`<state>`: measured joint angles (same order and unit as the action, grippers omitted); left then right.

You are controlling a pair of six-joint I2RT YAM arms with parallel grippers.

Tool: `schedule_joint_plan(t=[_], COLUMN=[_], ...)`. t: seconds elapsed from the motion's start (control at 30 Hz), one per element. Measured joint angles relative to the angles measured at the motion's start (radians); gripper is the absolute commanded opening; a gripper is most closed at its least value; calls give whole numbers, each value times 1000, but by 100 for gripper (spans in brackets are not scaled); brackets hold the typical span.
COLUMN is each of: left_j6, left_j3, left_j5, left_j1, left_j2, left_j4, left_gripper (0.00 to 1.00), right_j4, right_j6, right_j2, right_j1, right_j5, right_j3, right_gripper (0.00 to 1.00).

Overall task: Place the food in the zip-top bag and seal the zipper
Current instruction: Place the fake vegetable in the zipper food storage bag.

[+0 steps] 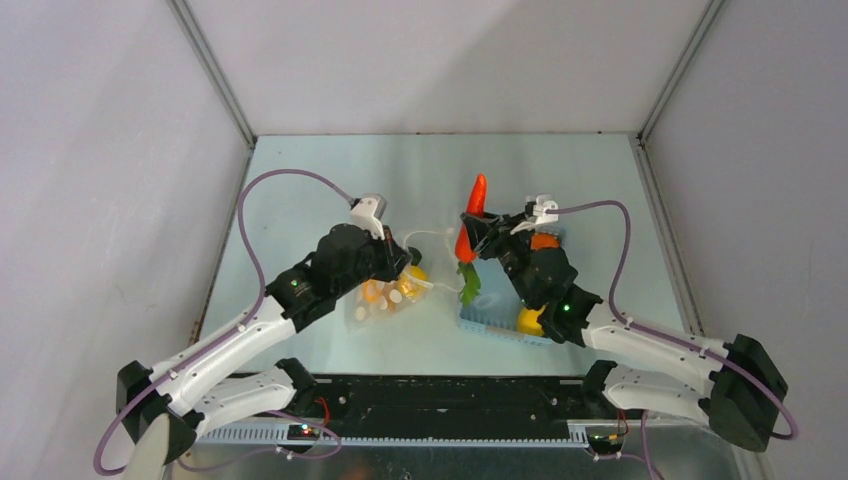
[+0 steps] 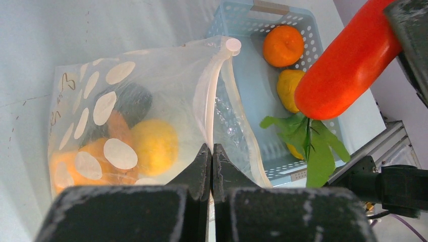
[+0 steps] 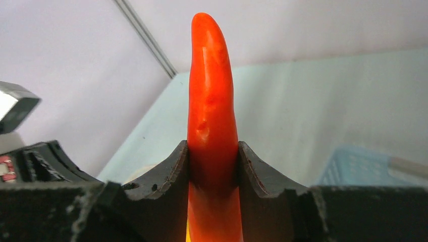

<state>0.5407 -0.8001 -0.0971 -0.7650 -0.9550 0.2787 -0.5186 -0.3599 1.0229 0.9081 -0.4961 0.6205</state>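
The zip-top bag (image 2: 126, 101) lies on the table, clear with white dots, and its mouth faces the basket. Inside it are a yellow piece (image 2: 154, 146), orange pieces (image 2: 96, 151) and a dark green one (image 2: 131, 101). My left gripper (image 2: 212, 151) is shut on the bag's white zipper strip (image 2: 209, 91), holding the mouth up; the slider (image 2: 233, 45) sits at the strip's far end. My right gripper (image 3: 212, 151) is shut on an orange-red carrot (image 3: 211, 91). It holds the carrot (image 1: 473, 215) in the air between bag (image 1: 385, 295) and basket, with the green leaves (image 1: 468, 283) hanging down.
A light blue perforated basket (image 2: 242, 15) stands right of the bag. It holds an orange fruit (image 2: 283, 45) and a yellow lemon (image 2: 290, 88). In the top view the basket (image 1: 490, 325) lies under my right arm. Grey walls enclose the table.
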Motion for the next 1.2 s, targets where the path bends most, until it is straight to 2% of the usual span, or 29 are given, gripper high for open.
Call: schedule_joint_plan(t=[0.23, 0.5, 0.93, 1.2], left_j6=[2, 10, 10, 11], left_j3=[0, 0, 0, 0], left_j5=[6, 32, 55, 51], left_j1=[0, 0, 0, 0], left_j2=[0, 0, 11, 28], left_j4=[0, 0, 1, 2], left_gripper=[0, 0, 0, 0], right_j4=[-280, -478, -721, -778], right_j6=[96, 153, 262, 299], right_j2=[72, 134, 360, 423], right_j1=[55, 94, 112, 125], right_j5=[41, 105, 168, 137], right_j3=[-2, -2, -2, -2], right_gripper=[0, 1, 0, 0])
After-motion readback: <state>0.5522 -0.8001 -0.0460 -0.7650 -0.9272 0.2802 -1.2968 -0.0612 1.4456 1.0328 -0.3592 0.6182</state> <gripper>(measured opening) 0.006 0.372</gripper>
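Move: Below and to the left of the right hand, which already grips the red vegetable upright with its leaves hanging, the open mouth of the bag lies about 7 cm left, 4 cm back and some 11 cm down. The food already in the bag sits roughly 15 cm left, level fore and aft, 24 cm below. Under the hand, the basket's middle is about 9 cm right, 3 cm ahead and 26 cm down. From the left hand, the mouth is some 6 cm right, 1 cm ahead, 4 cm lower. Swinging left about 9 cm from over the basket to the bag mouth, the right hand carries the red vegetable in an arc, first rising some 6 cm and then sinking about 4 cm, while its fingers tip up some 20 degrees and turn slightly counter-clockwise. The grip stays shut, bringing the leafy lower end to the opening. The left hand keeps pinching the rim, nearly still. ##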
